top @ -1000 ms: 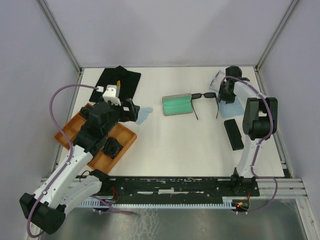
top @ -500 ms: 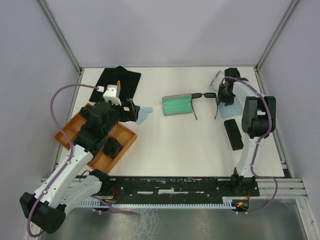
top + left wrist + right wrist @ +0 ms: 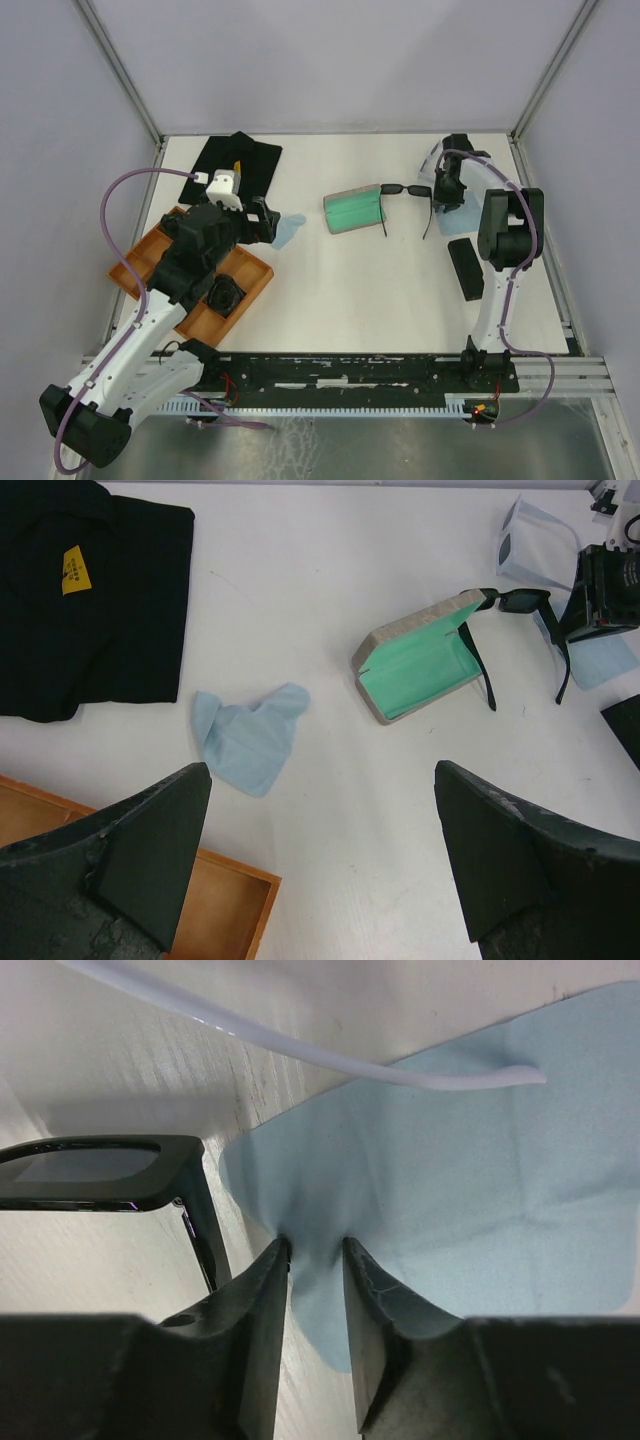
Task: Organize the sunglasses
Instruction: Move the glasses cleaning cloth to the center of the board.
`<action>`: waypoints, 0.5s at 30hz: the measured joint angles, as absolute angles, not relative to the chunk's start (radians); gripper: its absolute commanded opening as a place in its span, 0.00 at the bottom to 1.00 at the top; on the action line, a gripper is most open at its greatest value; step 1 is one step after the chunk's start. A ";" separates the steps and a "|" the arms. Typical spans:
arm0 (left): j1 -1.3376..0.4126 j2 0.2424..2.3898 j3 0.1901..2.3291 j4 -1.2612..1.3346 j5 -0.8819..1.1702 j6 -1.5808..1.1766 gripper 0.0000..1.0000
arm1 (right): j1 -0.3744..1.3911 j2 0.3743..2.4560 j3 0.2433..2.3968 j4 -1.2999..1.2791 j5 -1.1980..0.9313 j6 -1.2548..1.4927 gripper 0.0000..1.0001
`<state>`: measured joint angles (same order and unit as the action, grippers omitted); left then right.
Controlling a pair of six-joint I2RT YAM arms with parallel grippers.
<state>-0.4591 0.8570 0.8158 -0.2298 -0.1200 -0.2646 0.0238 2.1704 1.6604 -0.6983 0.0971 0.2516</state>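
The black sunglasses (image 3: 408,190) lie unfolded at the back right, one end against the open grey case (image 3: 355,211); they also show in the left wrist view (image 3: 520,600) and the right wrist view (image 3: 90,1172). The pale-framed sunglasses (image 3: 431,156) lie behind them, their thin temple (image 3: 300,1052) crossing a light blue cloth (image 3: 480,1160). My right gripper (image 3: 450,192) points down just right of the black pair, its fingers (image 3: 315,1245) narrowed on a puckered fold of that cloth. My left gripper (image 3: 320,770) hangs wide open and empty above the table near the tray corner (image 3: 266,220).
A second light blue cloth (image 3: 288,230) lies left of the case. A black fabric with a yellow tag (image 3: 236,164) is at the back left, an orange tray (image 3: 140,262) below it. A black oblong case (image 3: 466,268) lies on the right.
My right gripper's jaws have narrowed and bunched the cloth between them. The black sunglasses and the grey case have shifted slightly to the left. The left arm has not moved.
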 measured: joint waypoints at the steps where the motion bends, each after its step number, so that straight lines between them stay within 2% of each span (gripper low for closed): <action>1: -0.459 0.857 0.816 -0.230 -0.120 -0.265 0.99 | 0.024 2.174 1.667 -0.704 0.098 0.250 0.28; 9: -0.459 0.857 0.816 -0.230 -0.120 -0.265 0.99 | 0.022 2.172 1.661 -0.703 0.108 0.253 0.05; 12: -0.459 0.857 0.816 -0.230 -0.120 -0.265 0.99 | 0.015 2.146 1.624 -0.684 0.120 0.256 0.00; 15: -0.459 0.857 0.816 -0.230 -0.120 -0.265 0.99 | 0.005 2.108 1.573 -0.671 0.136 0.255 0.00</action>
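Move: The right fingertips are already down on the left part of the glasses cleaning cloth, whose middle lies about 5 cm to the right and 1 cm back, 1 cm below. The black sunglasses sit some 10 cm left and 2 cm ahead, the white glasses about 11 cm ahead and 2 cm left, and the black case 17 cm back and 5 cm right. From the left hand the cloth is roughly 48 cm right, 15 cm ahead and 25 cm below. Close the right gripper from nearly half open to fully shut, pinching a fold of the glasses cleaning cloth while the hand stays low and all but still. Then drag the cloth back and to the right, about 2 cm, away from the black sunglasses, hardly rising. ##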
